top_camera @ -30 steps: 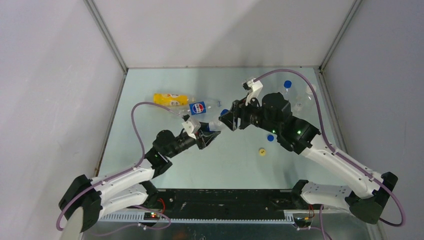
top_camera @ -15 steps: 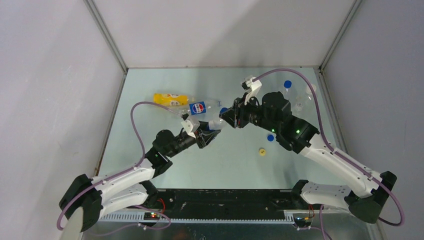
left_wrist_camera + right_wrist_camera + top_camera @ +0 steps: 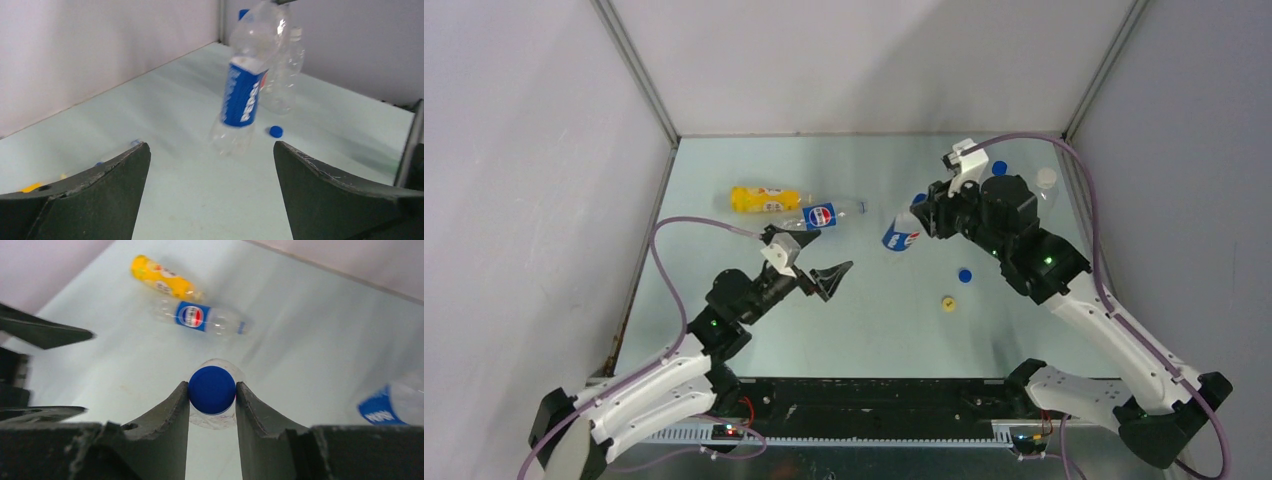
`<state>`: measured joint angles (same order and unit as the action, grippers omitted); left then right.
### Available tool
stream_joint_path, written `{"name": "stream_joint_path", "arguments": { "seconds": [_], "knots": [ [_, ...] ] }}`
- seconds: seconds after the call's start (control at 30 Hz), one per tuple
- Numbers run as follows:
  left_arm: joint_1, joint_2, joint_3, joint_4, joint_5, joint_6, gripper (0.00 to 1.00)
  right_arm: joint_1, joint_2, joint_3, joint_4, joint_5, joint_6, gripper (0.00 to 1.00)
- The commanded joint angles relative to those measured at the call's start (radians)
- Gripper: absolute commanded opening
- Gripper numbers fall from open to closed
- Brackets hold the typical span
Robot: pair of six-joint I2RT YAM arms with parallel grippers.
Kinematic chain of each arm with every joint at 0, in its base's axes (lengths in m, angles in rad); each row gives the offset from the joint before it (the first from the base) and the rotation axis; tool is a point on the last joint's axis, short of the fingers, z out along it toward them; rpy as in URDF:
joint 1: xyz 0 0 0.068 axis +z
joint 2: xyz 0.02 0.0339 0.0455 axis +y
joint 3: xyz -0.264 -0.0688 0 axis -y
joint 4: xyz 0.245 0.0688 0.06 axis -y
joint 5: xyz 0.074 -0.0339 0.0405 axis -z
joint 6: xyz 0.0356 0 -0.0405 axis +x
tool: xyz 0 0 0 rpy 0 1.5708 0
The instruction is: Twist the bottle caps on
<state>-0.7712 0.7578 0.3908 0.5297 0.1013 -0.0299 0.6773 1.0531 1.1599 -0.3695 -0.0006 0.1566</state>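
Observation:
My right gripper (image 3: 212, 387) is shut on a blue bottle cap (image 3: 212, 390) that sits on the neck of a clear bottle with a blue label (image 3: 901, 238). That bottle (image 3: 242, 95) hangs tilted below the cap, its base clear of the table. My left gripper (image 3: 840, 281) stands wide open and empty, a short way left of it. A second blue-labelled bottle (image 3: 824, 214) and the yellow-orange bottle (image 3: 764, 198) lie at the back left. A loose blue cap (image 3: 965, 274) and a yellow cap (image 3: 947, 302) lie under my right arm.
A clear unlabelled bottle with a white cap (image 3: 1046, 180) stands at the back right. Beside it is another blue-labelled bottle (image 3: 382, 407) topped by a blue cap (image 3: 999, 168). Grey walls close in the table on three sides.
My left gripper let go of the bottle, opened wide and drew back a little to the left. My right gripper, shut on the cap, carried the bottle to the right.

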Motion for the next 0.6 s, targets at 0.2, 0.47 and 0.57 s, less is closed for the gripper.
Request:
{"name": "stream_joint_path", "arguments": {
  "seconds": [0.2, 0.47, 0.57],
  "knots": [
    [0.155, -0.138, 0.154, -0.431, -0.148, 0.113, 1.0, -0.155, -0.015, -0.045, -0.048, 0.28, -0.12, 0.0],
    [0.246, -0.122, 0.206, -0.509, -0.122, 0.189, 1.0, -0.293, 0.028, -0.114, 0.049, 0.286, -0.112, 0.0],
    [0.25, -0.092, 0.202, -0.475, -0.086, 0.175, 1.0, -0.323, 0.044, -0.138, 0.083, 0.287, -0.099, 0.0]
  ]
}}
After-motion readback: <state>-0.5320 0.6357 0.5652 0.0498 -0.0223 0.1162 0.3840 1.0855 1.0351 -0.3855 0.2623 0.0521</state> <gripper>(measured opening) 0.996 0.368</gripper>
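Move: The right hand holds the capped bottle by its blue cap and is headed for the standing blue-capped bottle, about 13 cm ahead, 20 to the right, its middle some 21 lower. A tall white-capped bottle stands 11 cm ahead and 28 right, and the loose blue cap lies on the table 2 cm back, 15 right. From the empty left hand the lying Pepsi bottle is about 19 cm ahead, 5 left and 23 below; the orange bottle lies 5 cm beyond that and 14 farther left. Keeping its pinch on the blue cap, the right hand swings the bottle about 14 cm to the right, some 6 forward and 7 down, the sinking mostly in the later half, towards the standing blue-capped bottle while the wrist turns some 30 degrees clockwise. The left hand, already wide open and clear of the bottle, goes on drawing away about 10 cm to the left and 4 forward, nearly level, turning some 20 degrees counter-clockwise so that it comes round to face the lying Pepsi bottle. ##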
